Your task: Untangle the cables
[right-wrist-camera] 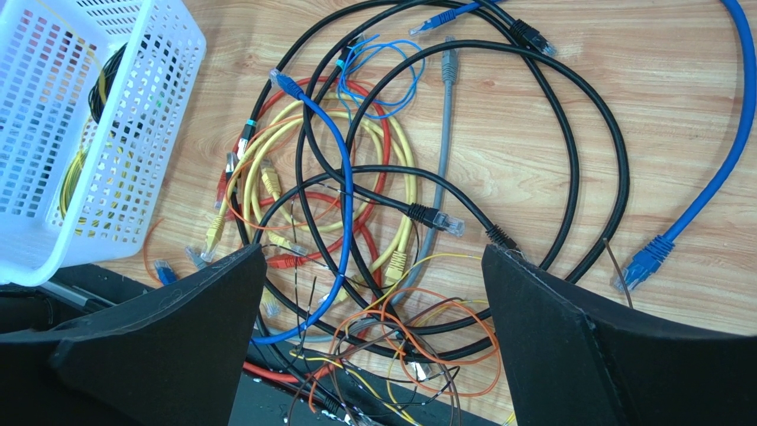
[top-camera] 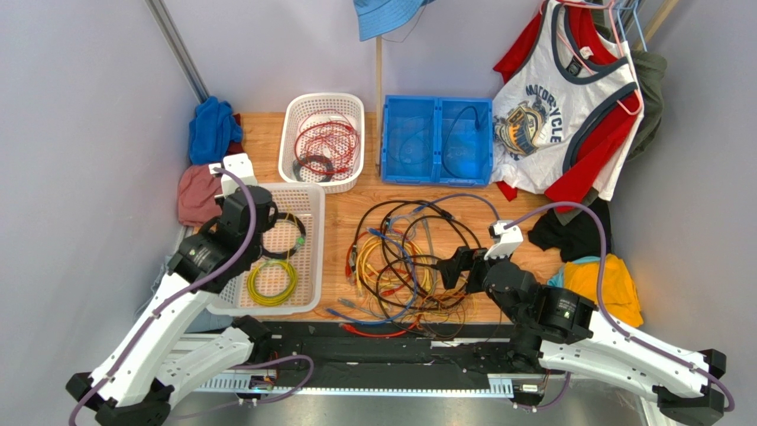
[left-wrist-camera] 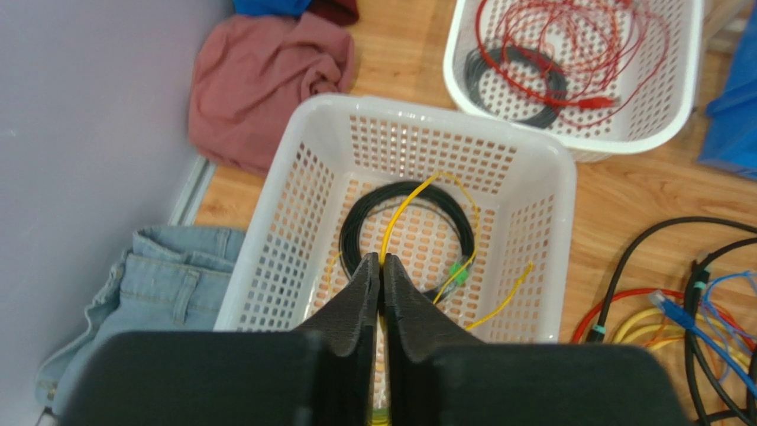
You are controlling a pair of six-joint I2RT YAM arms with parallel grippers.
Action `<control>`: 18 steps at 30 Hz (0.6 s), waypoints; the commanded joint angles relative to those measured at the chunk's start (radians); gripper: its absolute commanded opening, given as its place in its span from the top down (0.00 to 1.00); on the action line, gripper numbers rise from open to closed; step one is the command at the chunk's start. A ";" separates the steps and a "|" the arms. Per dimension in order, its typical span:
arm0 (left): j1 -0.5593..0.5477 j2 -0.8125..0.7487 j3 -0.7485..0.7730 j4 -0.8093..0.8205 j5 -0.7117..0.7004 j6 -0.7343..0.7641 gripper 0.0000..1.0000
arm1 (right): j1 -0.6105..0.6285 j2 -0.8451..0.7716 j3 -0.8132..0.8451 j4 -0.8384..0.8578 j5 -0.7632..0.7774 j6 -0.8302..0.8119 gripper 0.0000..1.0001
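The cables (top-camera: 400,257) lie in a knotted heap on the wooden table: black, blue, yellow, red and orange cords with small plugs, also seen in the right wrist view as cables (right-wrist-camera: 355,195). My right gripper (top-camera: 449,266) hovers over the heap's right side, gripper (right-wrist-camera: 371,257) wide open with nothing between its fingers. My left gripper (top-camera: 266,220) is over the white basket (left-wrist-camera: 551,177). It is shut, gripper (left-wrist-camera: 380,263), on a thin yellow cable (left-wrist-camera: 395,222) that runs up across a black coil (left-wrist-camera: 355,231) in the basket.
The near basket (top-camera: 313,266) also holds a yellow coil (top-camera: 272,282). A second white basket (top-camera: 291,133) with red and black cables and a blue crate (top-camera: 386,142) stand at the back. Clothes lie left (top-camera: 197,195), right (top-camera: 613,284), and hang at back right (top-camera: 560,106).
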State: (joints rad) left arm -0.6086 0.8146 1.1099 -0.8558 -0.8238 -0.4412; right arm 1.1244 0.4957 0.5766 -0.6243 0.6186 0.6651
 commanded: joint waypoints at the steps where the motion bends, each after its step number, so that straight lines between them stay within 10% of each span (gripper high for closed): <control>1: 0.093 0.070 -0.059 -0.046 0.146 -0.103 0.74 | 0.003 -0.014 0.002 0.026 0.009 -0.001 0.03; 5: 0.099 0.048 -0.110 -0.012 0.276 -0.140 0.01 | 0.003 -0.017 0.000 0.024 0.018 -0.002 0.03; 13: 0.052 -0.069 -0.041 0.147 0.448 -0.113 0.01 | 0.003 0.007 0.003 0.049 0.027 -0.013 0.04; 18: -0.188 0.009 -0.126 0.363 0.506 -0.128 0.01 | 0.003 0.035 0.011 0.051 0.036 -0.013 0.03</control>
State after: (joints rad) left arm -0.6487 0.7414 1.0264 -0.6964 -0.4030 -0.5564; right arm 1.1244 0.5175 0.5766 -0.6216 0.6243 0.6636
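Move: The closed left gripper holds a thin yellow cable over the near white basket, whose middle lies about 23 cm below, 2 cm left and 2 cm back. The black coil is almost straight underneath, roughly 1 cm ahead and 27 cm down; the yellow coil is 9 cm back and 1 cm left. The cable pile lies some 29 cm right and 4 cm back. From the right hand, the basket is about 42 cm left, 4 cm ahead and 14 cm below. Drop the left gripper about 8 cm towards the black coil in the near basket, tipping the fingers a little further down and opening them wide early in the descent to let go of the thin yellow cable. Then lift back up and swing some 9 cm right towards the cable pile, turning about 20 degrees clockwise with the hand's left side dipping. ##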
